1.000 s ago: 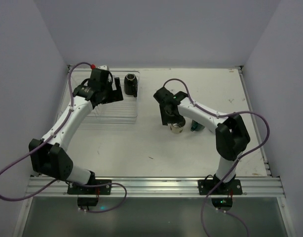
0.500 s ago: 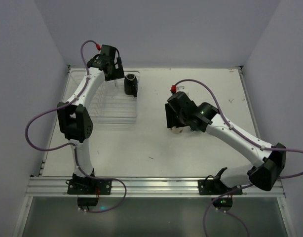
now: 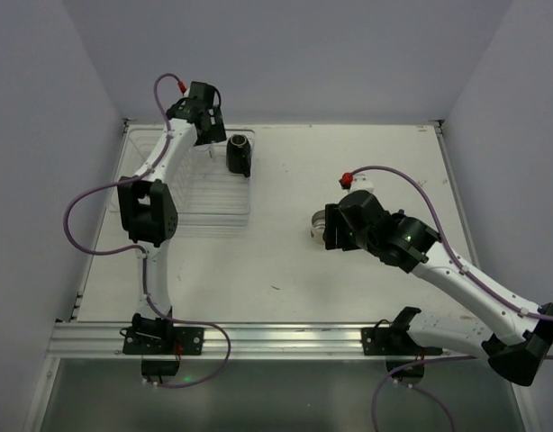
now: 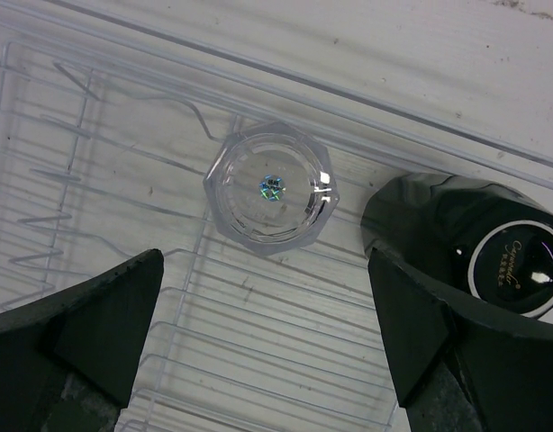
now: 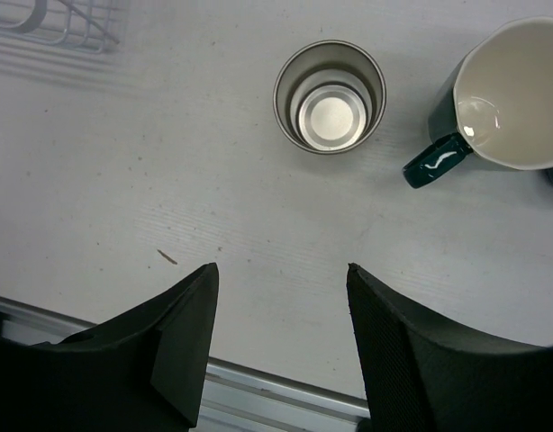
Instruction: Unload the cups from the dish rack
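The clear dish rack (image 3: 200,193) lies at the far left. A clear plastic cup (image 4: 270,187) stands upside down in it, and a black mug (image 4: 470,238) sits at the rack's far right corner (image 3: 239,155), its base showing. My left gripper (image 4: 263,261) hovers open above the rack (image 4: 96,180), the clear cup just ahead of its fingers (image 3: 207,133). On the table stand a pale cup (image 5: 330,96), also seen from above (image 3: 315,222), and a dark teal mug (image 5: 515,94), both upright. My right gripper (image 5: 282,267) is open and empty, on the near side of the pale cup (image 3: 329,230).
A corner of the rack (image 5: 60,22) shows at the top left of the right wrist view. The table's metal front rail (image 5: 258,387) runs below the right fingers. Grey walls close the table in on three sides.
My right gripper has opened, left the pale cup on the table and drawn back towards the near right. My left arm has swung to the rack's far end, over the clear cup.
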Robot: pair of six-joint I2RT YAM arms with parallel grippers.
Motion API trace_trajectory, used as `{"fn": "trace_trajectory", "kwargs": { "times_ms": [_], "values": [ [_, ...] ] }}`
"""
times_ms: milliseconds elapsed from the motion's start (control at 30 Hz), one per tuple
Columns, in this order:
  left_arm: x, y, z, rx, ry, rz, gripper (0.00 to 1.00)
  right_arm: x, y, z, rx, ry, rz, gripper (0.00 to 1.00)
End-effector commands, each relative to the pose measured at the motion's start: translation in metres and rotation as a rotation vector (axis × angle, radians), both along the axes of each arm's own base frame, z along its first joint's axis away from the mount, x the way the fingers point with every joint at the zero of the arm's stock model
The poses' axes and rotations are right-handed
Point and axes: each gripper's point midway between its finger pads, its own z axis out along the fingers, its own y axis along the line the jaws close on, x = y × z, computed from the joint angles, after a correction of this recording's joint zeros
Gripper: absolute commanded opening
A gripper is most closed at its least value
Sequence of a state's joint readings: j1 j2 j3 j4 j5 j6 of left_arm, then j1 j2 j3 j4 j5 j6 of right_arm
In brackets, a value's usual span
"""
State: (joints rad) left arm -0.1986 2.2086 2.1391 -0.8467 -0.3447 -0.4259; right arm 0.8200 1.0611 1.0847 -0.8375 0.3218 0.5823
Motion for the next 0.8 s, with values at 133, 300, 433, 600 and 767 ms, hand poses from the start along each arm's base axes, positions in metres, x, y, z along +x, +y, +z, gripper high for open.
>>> {"fn": "trace_trajectory", "kwargs": {
  "times_ms": [133,300,433,600,767],
  "values": [
    [0.007,0.023,0.002,0.056,-0.029,0.069,1.0,-0.001,0.006,0.013,0.086,-0.045,0.005,0.62],
    [0.012,0.02,-0.01,0.049,-0.017,0.061,1.0,-0.004,0.008,0.012,0.103,-0.045,0.013,0.62],
    [0.016,0.019,-0.019,0.044,-0.014,0.062,1.0,-0.006,0.009,0.01,0.108,-0.042,0.022,0.62],
    [0.023,0.021,-0.036,0.043,-0.008,0.068,1.0,-0.009,0.007,0.008,0.111,-0.045,0.024,0.62],
    [0.032,0.021,-0.037,0.032,-0.032,0.069,1.0,-0.011,0.005,0.008,0.106,-0.049,0.03,0.62]
  ]
}}
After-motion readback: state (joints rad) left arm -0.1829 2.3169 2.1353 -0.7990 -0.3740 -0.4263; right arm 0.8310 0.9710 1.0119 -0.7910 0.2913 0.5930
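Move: The clear glass stands in the rack about 4 cm ahead of the left hand and 1 cm to its left, its middle some 9 cm below. The black cup sits about 11 cm to the right of the glass, level with it in reach, and the rack's far rim runs roughly 4 cm beyond the glass. From the right hand the glass lies about 37 cm ahead, 42 cm left and 15 cm below. No touch on the clear glass can be made out yet: the left hand eases about 1 cm to the left to line up, then sinks some 5 cm towards the glass, creeping slightly forward. Its fingers stay wide open and angled forward and down, coming to either side of the rim. ##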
